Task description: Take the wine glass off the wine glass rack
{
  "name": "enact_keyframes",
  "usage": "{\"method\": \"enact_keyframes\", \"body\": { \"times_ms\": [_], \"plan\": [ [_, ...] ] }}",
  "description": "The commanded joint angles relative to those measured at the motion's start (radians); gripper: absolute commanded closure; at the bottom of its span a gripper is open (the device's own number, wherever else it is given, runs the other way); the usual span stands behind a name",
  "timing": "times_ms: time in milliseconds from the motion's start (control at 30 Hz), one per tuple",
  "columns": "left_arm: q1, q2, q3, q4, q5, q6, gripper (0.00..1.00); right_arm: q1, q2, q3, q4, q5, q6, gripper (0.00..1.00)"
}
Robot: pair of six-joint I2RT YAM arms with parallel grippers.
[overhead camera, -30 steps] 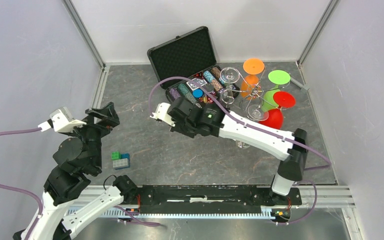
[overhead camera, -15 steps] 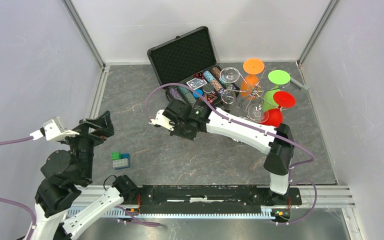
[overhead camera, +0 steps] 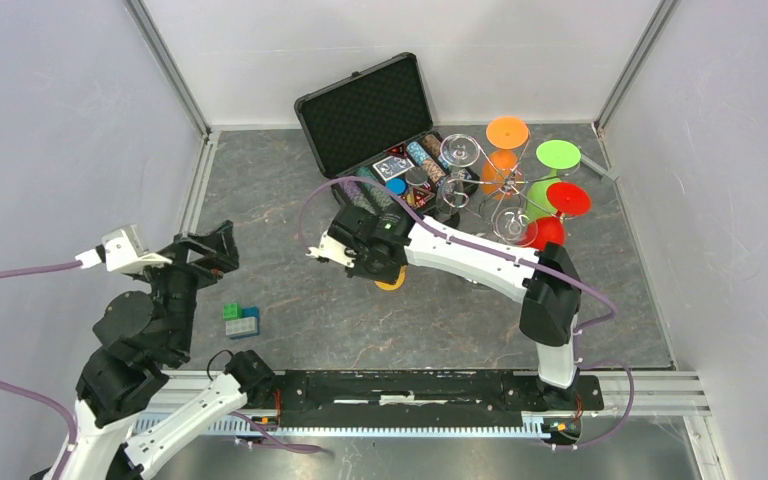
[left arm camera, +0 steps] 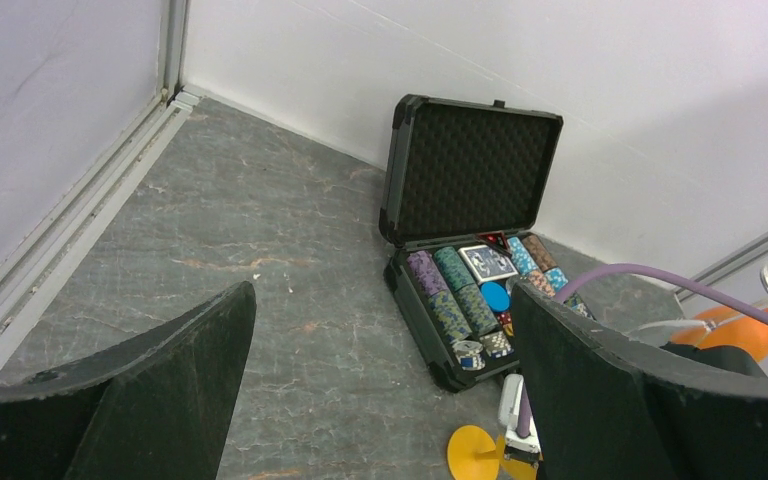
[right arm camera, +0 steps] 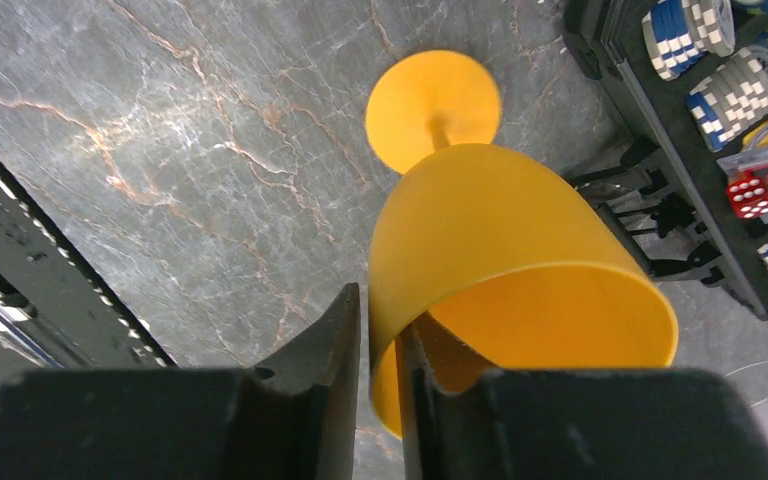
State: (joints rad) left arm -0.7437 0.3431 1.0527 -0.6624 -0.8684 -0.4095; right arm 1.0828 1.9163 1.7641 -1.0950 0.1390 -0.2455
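A yellow wine glass [right arm camera: 480, 230] hangs tilted just above the grey table, its round foot [left arm camera: 475, 455] pointing away from my right wrist; from above only a yellow sliver [overhead camera: 392, 281] shows under that arm. My right gripper [right arm camera: 380, 300] straddles its rim, one finger inside the bowl and one outside. The jaws are slightly parted, with a thin gap at the outer finger. The wine glass rack [overhead camera: 490, 185] stands at the back right with orange, green, red and clear glasses on it. My left gripper [left arm camera: 380, 300] is wide open and empty at the left [overhead camera: 215, 245].
An open black chip case [overhead camera: 380, 130] full of poker chips sits just behind the right gripper and left of the rack. Small green and blue blocks [overhead camera: 240, 320] lie near the left arm. Walls close in the table on three sides.
My right arm has drawn back slightly toward the near side and gone lower with the yellow glass. Its jaws have parted a little. The left arm swayed slightly, its jaws still wide.
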Motion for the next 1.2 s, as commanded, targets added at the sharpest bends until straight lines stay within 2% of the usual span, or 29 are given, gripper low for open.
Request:
{"method": "enact_keyframes", "body": {
  "times_ms": [0, 267, 400, 600, 767, 867, 933, 1067, 1167],
  "plan": [
    [-0.003, 0.044, -0.005, 0.006, 0.034, 0.049, 0.0, -0.01, 0.006, 0.051, -0.006, -0.002, -0.017, 0.72],
    [-0.004, 0.067, 0.004, 0.021, 0.068, 0.051, 0.0, -0.013, -0.006, 0.15, 0.001, 0.013, -0.01, 0.59],
    [-0.003, 0.062, 0.009, 0.023, 0.095, 0.046, 0.0, -0.017, -0.046, 0.187, 0.011, 0.013, -0.005, 0.48],
    [-0.003, 0.045, 0.004, 0.037, 0.123, 0.037, 0.0, -0.016, -0.162, 0.225, 0.065, -0.063, 0.007, 0.36],
    [-0.003, 0.045, -0.008, 0.071, 0.204, 0.025, 0.0, -0.017, -0.304, 0.19, 0.184, -0.126, 0.032, 0.33],
    [-0.003, 0.068, -0.007, 0.088, 0.282, 0.011, 0.0, -0.017, -0.389, 0.147, 0.261, -0.107, 0.066, 0.33],
    [-0.003, 0.095, -0.003, 0.098, 0.361, 0.0, 0.0, -0.017, -0.446, 0.119, 0.307, -0.027, 0.101, 0.33],
    [-0.003, 0.198, 0.003, 0.153, 0.645, -0.043, 0.0, -0.017, -0.57, 0.038, 0.385, 0.23, 0.183, 0.33],
    [-0.003, 0.282, -0.023, 0.285, 0.899, -0.14, 0.0, -0.02, -0.654, -0.034, 0.428, 0.429, 0.234, 0.33]
  ]
}}
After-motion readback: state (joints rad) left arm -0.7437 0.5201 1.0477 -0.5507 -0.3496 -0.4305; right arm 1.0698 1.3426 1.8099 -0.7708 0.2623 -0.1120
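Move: The yellow wine glass stands bowl up with its near-left rim between the right fingers, its middle about 3 cm ahead of that hand, 2 cm to the right and 7 cm below. From the right hand, the poker case lies some 22 cm ahead, 4 cm right and 11 cm lower; the glass rack stands roughly 8 cm ahead and 22 cm right, its middle slightly higher. From the left hand the glass is about 8 cm ahead, 32 cm right and 30 cm below. The glass's rim is let go as the right fingers open to about two thirds; that hand eases a little forward and left, then climbs fast, nearly 30 cm in all, its fingers swinging up from straight down towards the left and forward, and veers right at the end. The left hand, fingers still wide open, goes about 12 cm right, mostly late, turning some 30 degrees clockwise. ##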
